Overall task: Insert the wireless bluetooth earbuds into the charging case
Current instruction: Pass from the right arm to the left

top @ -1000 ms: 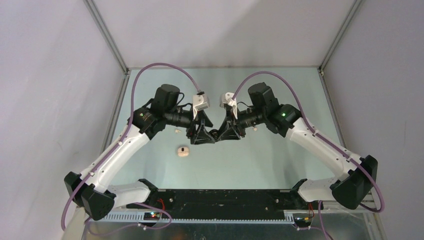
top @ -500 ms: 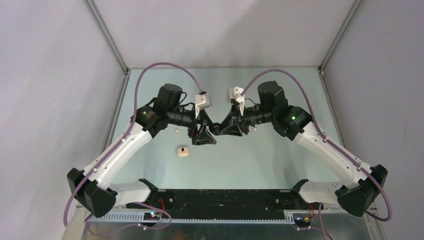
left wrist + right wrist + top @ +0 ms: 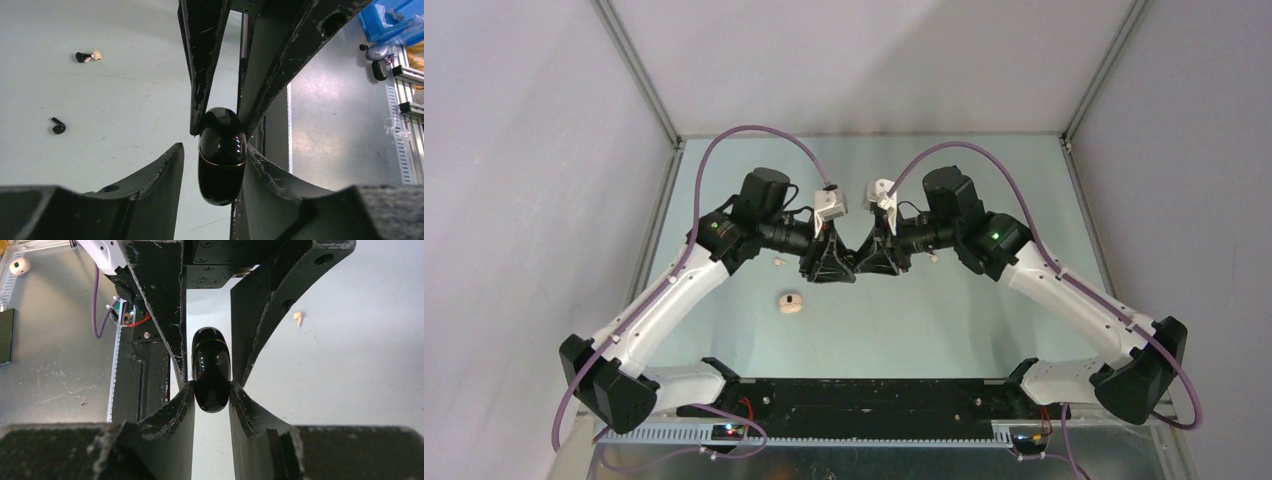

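Note:
My right gripper is shut on a glossy black oval case with a thin gold seam, held above the table's middle. My left gripper faces it from the other side. Its jaws straddle the free end of the black case: one finger touches it and a gap shows at the other. A beige charging case lies on the table in front of the left arm. A black earbud and a second black earbud lie loose, as do a cream earbud and a small white earbud.
Grey enclosure walls ring the pale green table. The black base bar runs along the near edge. Beyond the table's edge, a blue bin shows in the left wrist view.
The right arm drew back to the right half a second ago and has come in again, so both grippers meet. The left jaws have narrowed around the black case.

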Controlling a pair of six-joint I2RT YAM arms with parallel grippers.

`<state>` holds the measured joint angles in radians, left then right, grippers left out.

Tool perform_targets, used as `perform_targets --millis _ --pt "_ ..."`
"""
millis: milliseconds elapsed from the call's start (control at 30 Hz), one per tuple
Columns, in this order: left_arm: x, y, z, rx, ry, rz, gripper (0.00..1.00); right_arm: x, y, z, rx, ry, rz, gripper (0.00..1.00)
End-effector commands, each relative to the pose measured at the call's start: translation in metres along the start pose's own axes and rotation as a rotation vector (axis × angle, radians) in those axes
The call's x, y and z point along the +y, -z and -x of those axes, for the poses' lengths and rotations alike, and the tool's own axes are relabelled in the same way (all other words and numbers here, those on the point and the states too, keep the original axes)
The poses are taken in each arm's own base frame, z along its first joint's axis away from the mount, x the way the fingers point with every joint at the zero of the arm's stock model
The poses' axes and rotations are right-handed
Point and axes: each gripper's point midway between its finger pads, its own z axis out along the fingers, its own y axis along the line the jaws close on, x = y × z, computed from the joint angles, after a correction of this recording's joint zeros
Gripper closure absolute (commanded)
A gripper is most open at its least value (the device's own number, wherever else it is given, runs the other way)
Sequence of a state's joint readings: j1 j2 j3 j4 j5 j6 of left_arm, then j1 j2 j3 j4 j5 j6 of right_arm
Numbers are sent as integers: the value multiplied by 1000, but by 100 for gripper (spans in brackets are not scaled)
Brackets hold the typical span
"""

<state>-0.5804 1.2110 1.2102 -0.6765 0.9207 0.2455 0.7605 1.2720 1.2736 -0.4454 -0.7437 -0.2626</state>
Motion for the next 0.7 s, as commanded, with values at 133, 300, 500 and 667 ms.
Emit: perform_targets --millis 133,300,500,667 --pt "-12 5 14 -29 -59 -39 59 -4 -3 7 -16 35 -21 86" --pt "-12 5 14 -28 -60 -37 80 -4 -3 7 -16 39 -24 86" --pt "-11 4 14 -27 -58 -31 90 -3 -3 5 -10 44 -22 85" --pt "-11 7 20 -43 -69 -16 79 -3 -1 7 -17 22 -17 86"
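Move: The black charging case is already between the left gripper's open pads, its middle roughly 1 cm back and 1 cm to the right of the left hand point. The right gripper still holds the case, its middle about 1 cm to the left of that hand point. On the table some 26 cm below the left hand lie the black earbud, 20 cm ahead and 6 cm right; the beige case, 9 cm ahead and 13 cm left; and the beige earbud, 17 cm ahead and 16 cm left. Close the left gripper's fingers on the charging case from about half open to a third open, until both pads pinch the case and the grip effort rises, then keep that hold. Leave the left arm in place, with no wrist turn to speak of. Keep the right fingers shut on the case and hold the right hand nearly still, letting it drift less than 0.5 cm. ##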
